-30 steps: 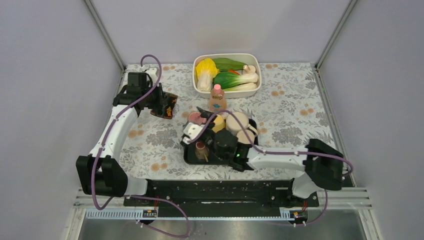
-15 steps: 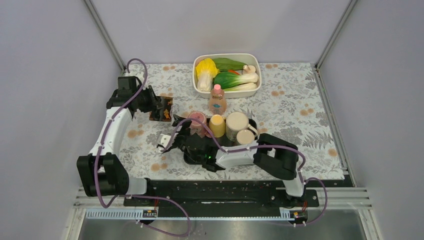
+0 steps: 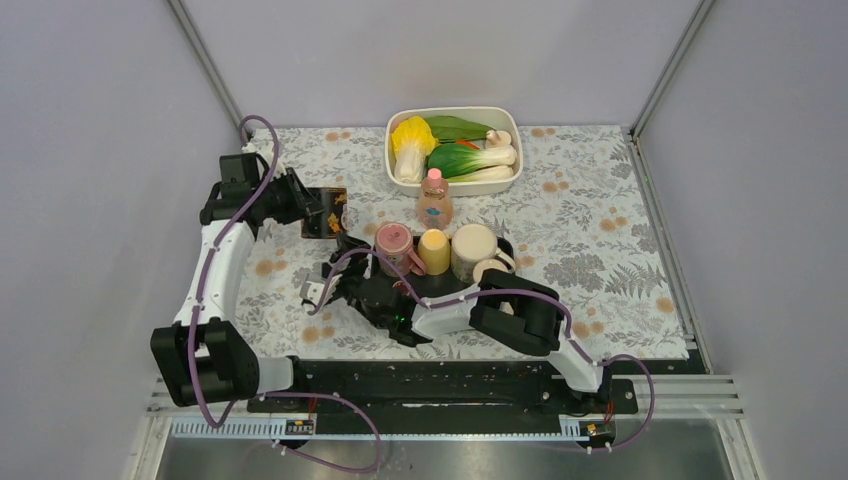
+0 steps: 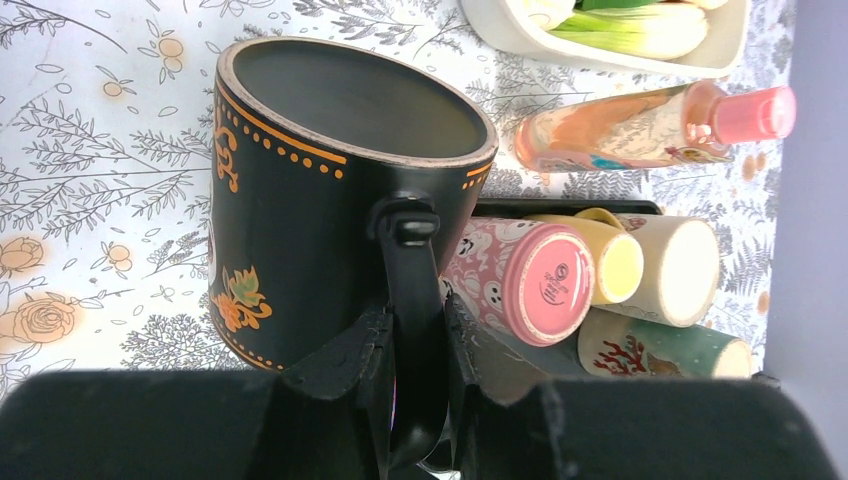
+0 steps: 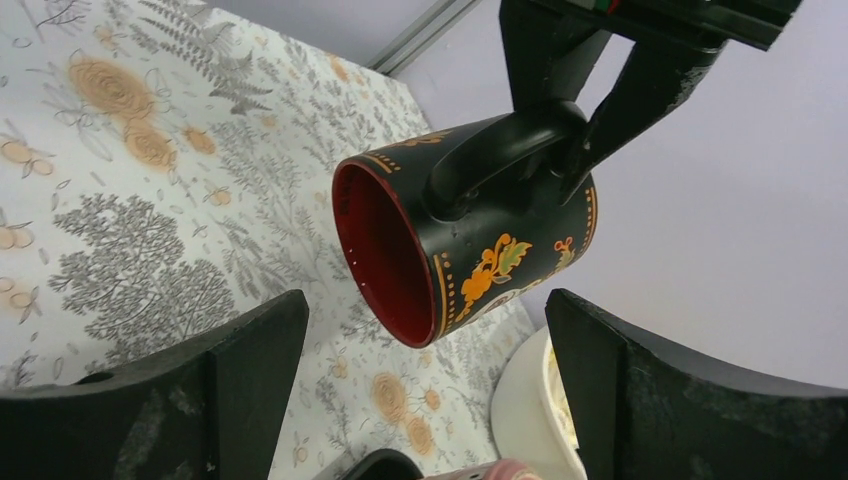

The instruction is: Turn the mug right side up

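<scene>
The black mug (image 3: 326, 213) with orange flowers hangs in the air over the table's left part, tilted on its side. My left gripper (image 3: 308, 212) is shut on its handle (image 4: 412, 290). In the left wrist view the mug's flat base (image 4: 350, 100) faces up towards the camera. In the right wrist view the mug (image 5: 480, 240) shows its red inside, turned down and left, with the left gripper (image 5: 560, 130) above it. My right gripper (image 3: 338, 258) is open and empty just below the mug; its fingers (image 5: 250, 380) stand wide apart.
A black tray (image 3: 506, 246) holds upside-down cups: a pink cup (image 3: 392, 243), a yellow cup (image 3: 434, 250) and a cream mug (image 3: 472, 250). A pink bottle (image 3: 433, 198) stands behind it. A white bowl (image 3: 452, 110) of vegetables is at the back. My right forearm lies over the tray.
My right arm has swung left across the tray and its open gripper now sits under the mug. My left gripper has drawn slightly left and turned the mug, still holding the handle.
</scene>
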Robot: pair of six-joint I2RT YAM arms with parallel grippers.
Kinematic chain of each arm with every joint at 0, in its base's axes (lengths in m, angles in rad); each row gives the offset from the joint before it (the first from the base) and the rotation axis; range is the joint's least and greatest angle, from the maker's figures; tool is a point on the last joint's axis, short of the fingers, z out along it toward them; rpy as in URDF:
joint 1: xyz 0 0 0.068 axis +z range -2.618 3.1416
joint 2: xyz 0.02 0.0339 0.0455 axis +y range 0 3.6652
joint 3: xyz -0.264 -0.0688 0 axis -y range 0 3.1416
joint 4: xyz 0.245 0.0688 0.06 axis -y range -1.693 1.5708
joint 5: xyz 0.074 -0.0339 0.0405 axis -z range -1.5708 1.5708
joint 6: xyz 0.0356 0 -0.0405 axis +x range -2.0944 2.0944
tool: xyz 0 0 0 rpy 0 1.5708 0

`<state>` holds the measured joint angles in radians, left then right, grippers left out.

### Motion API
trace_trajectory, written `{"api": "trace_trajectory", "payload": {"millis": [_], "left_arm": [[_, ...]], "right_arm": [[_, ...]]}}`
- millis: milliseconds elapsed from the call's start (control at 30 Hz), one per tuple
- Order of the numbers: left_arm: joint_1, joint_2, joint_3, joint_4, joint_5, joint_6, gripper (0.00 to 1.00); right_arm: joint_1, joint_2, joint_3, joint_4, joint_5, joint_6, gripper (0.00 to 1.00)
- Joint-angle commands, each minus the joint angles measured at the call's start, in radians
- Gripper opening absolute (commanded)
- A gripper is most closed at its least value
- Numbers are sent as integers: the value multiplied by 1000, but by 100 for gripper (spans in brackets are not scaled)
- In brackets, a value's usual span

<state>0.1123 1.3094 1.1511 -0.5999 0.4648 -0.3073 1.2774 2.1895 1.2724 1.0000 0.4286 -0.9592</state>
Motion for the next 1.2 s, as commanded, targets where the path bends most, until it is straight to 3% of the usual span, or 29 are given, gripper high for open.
{"api": "trace_trajectory", "payload": {"millis": [0, 867, 1000, 1167], "left_arm": [[35, -80, 61, 95, 134, -18, 0], [73, -163, 128, 3, 276, -50, 0], [73, -171, 134, -13, 297, -57, 0], [74, -172, 136, -32, 300, -42, 0]], "right_arm": [[-1, 24, 52, 143, 43, -109, 99], [-68, 120, 217, 302, 122, -338, 99], [-73, 128, 247, 301, 121, -355, 87], [-77, 107, 255, 301, 135, -330, 55]]}}
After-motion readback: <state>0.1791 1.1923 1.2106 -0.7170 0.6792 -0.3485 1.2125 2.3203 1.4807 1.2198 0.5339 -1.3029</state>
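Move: The black mug hangs by its handle in the left fingers, its middle about 3 cm ahead of that hand, 2 cm to the right and 5 cm lower, mouth facing down and back. From the open right hand its middle is some 10 cm ahead, 2 cm left, about level. The pink mug is roughly 12 cm right of the right hand, 4 cm ahead and 11 cm down; the yellow cup is some 9 cm right of the pink one. Right hand rises and reaches about 6 cm to the mug's mouth, starting to close; left lifts the mug back. ##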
